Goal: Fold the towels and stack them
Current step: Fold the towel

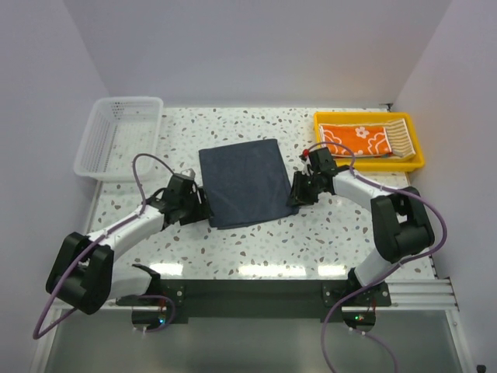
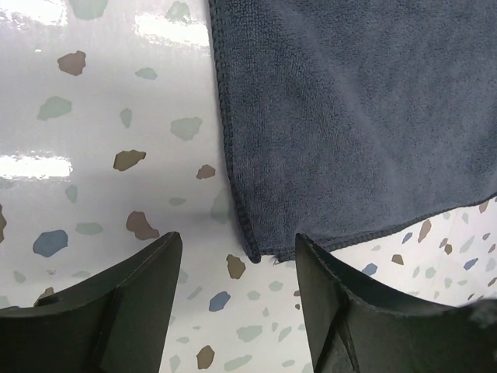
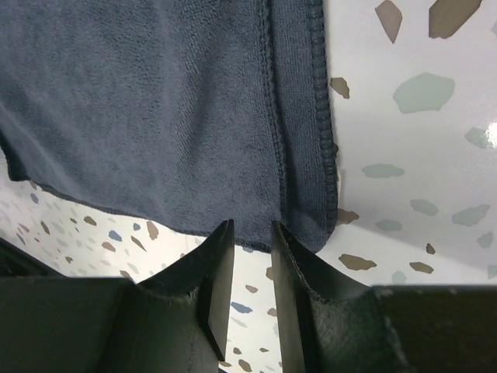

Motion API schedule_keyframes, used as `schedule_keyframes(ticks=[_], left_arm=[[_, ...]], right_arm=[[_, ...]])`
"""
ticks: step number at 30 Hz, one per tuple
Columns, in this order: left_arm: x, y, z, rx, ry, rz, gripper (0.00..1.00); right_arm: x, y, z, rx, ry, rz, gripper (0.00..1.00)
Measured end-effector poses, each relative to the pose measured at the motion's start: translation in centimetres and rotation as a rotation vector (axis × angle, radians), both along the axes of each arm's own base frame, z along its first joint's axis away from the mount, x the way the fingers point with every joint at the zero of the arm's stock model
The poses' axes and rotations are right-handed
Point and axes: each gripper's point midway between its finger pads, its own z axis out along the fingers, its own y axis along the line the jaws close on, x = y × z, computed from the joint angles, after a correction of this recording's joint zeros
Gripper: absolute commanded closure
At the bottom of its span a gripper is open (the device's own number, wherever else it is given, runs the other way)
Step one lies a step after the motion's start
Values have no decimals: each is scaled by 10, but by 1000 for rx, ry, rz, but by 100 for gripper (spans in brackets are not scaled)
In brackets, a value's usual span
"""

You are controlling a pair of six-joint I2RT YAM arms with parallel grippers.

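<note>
A plain dark blue-grey towel (image 1: pixel 245 180) lies flat in the middle of the table. My left gripper (image 1: pixel 206 208) sits low at its near left corner. In the left wrist view it (image 2: pixel 237 247) is open, and the towel (image 2: pixel 357 116) corner lies just ahead between the fingertips. My right gripper (image 1: pixel 295 192) is at the towel's near right edge. In the right wrist view its (image 3: pixel 250 229) jaws stand a narrow gap apart, tips at the towel (image 3: pixel 155 101) hem, bare table showing between them. An orange flower-print towel (image 1: pixel 353 138) and a tan striped towel (image 1: pixel 398 134) lie in the tray.
The yellow tray (image 1: pixel 419 148) stands at the back right, close behind my right arm. A white mesh basket (image 1: pixel 116 140) stands at the back left. White walls close in the table at the back and sides.
</note>
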Motion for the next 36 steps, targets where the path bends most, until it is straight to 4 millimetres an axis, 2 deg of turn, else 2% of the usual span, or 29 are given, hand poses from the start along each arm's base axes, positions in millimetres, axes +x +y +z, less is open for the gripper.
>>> schedule_keyframes(ticks=[6,12,22,25,31,33,36], left_arm=[[-2,-2,-12,14,33,-9,36],[-4,-5,-15,18,42,-20,36],[2,-12,-17,19,21,-35,44],[3,-13,-17,21,19,-36,51],[4,-15,-20,27,24,-40,71],[3,-15,-21,28,27,-42,74],[2,-15,-22,30,29,-46,73]], right_arm=[[0,2,-3,7,4,-11,70],[-5,-2,-8,-9,23,-19,70],[-10,-6,-16,-36,37,-35,70],[-13,-6,-18,-37,42,-34,75],[-14,-5,-22,-32,48,-41,96],[-13,-5,-22,-30,45,-41,100],[-13,-5,-22,-30,44,-41,100]])
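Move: The dark towel's near-left corner lies nearly under my left hand, about 2 cm to its right and 3 cm below; the towel's far-left corner is some 28 cm ahead and 4 cm left of that hand. For my right hand, the top layer's near-right corner is about 1 cm back, 1 cm left and 3 cm down. The lower layer's corner is about 2 cm back and 1 cm right, at the same depth. I ease both hands down onto the towel's two near corners, about 2 cm each, my left also drifting some 1.5 cm to the right and my right about 1 cm back. Then I shut my fingers: the left ones close around the edge beside the near-left corner, the right ones pinch together at the top layer's near-right corner, with the lower layer's corner left outside them. ##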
